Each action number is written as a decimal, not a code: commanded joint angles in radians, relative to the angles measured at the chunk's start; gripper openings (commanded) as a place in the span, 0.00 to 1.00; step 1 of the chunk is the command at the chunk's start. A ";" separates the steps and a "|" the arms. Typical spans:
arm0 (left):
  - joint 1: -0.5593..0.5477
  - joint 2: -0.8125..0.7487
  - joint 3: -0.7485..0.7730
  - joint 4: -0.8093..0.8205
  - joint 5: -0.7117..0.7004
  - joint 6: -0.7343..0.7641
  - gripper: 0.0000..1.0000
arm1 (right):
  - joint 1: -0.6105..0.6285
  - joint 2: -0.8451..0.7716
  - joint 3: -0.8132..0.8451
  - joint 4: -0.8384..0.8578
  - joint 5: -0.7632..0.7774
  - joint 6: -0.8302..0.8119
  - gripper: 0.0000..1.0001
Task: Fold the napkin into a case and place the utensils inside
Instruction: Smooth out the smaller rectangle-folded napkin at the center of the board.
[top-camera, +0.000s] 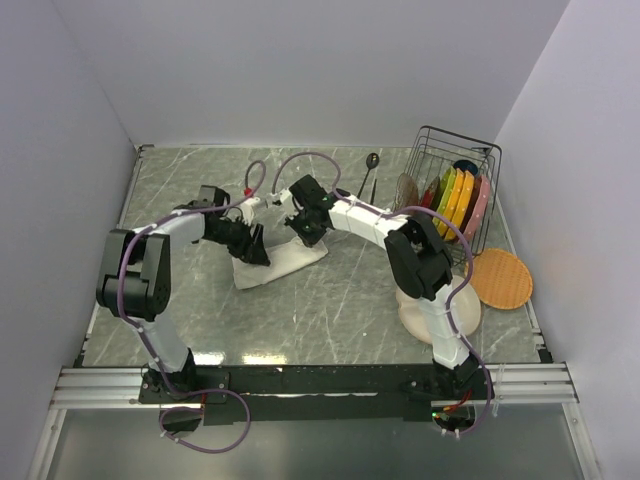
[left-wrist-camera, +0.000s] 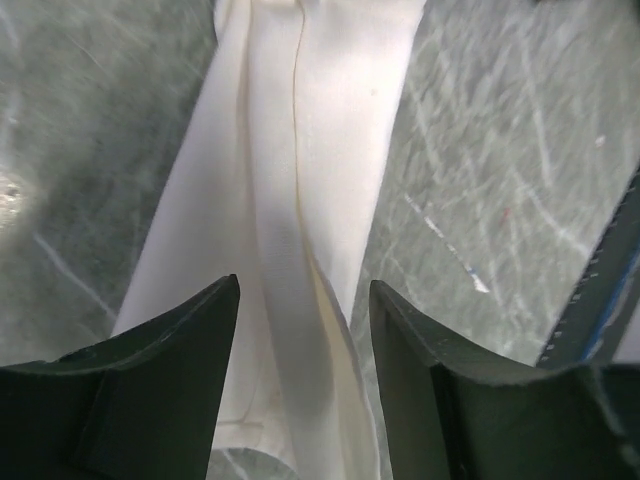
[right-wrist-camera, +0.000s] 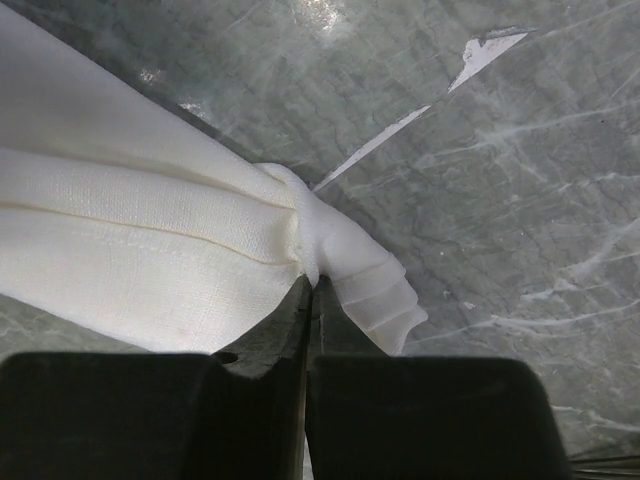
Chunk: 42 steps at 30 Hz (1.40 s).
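Observation:
The cream-white napkin (top-camera: 285, 262) lies on the marble table as a long folded strip, running from the near left toward the far right. My left gripper (top-camera: 255, 248) hovers over its near half. In the left wrist view this gripper (left-wrist-camera: 305, 285) is open, and its dark fingers (left-wrist-camera: 190, 340) straddle the layered napkin (left-wrist-camera: 300, 150) without pinching it. My right gripper (top-camera: 303, 228) is at the strip's far end. There it (right-wrist-camera: 310, 285) is shut on a bunched corner of the napkin (right-wrist-camera: 130, 250). A dark spoon (top-camera: 370, 168) lies behind the right arm.
A wire dish rack (top-camera: 470, 150) with several colourful plates stands at the back right. An orange woven mat (top-camera: 500, 278) lies in front of it. A beige plate (top-camera: 415, 318) sits partly under the right arm. Grey walls enclose the table.

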 joint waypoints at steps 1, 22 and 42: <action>-0.037 -0.050 -0.024 0.093 -0.069 0.070 0.59 | -0.012 0.036 -0.031 -0.011 -0.018 0.018 0.00; 0.009 0.216 0.225 -0.019 -0.006 -0.023 0.05 | -0.012 0.044 -0.022 0.023 -0.014 -0.040 0.00; 0.036 0.320 0.196 -0.240 0.123 -0.080 0.01 | 0.008 0.008 -0.033 0.117 -0.139 -0.180 0.00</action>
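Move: The left gripper, open, hovers over the left half of the napkin. The upper fold it will pinch runs between its fingers, about 2 cm below and 1 cm to the right; the napkin's left end is some 5 cm left and 2 cm back. The right gripper is about 12 cm right and 5 cm ahead. From the right hand, which already grips near the napkin's right end, that fold lies about 11 cm left and 5 cm back, a touch lower. The left hand dips a little over 1 cm, shuts its fingers on the napkin's upper fold and carries it forward about 5 cm in a low arc, sinking some 3 cm to just above the board on the way. Staying low and still pinching, it rolls about 20 degrees so that its far side dips and draws back some 2.5 cm towards the robot, while the right hand keeps its pinch near the right end and creeps about 1 cm forward and 1 cm left, turning slightly counter-clockwise. ##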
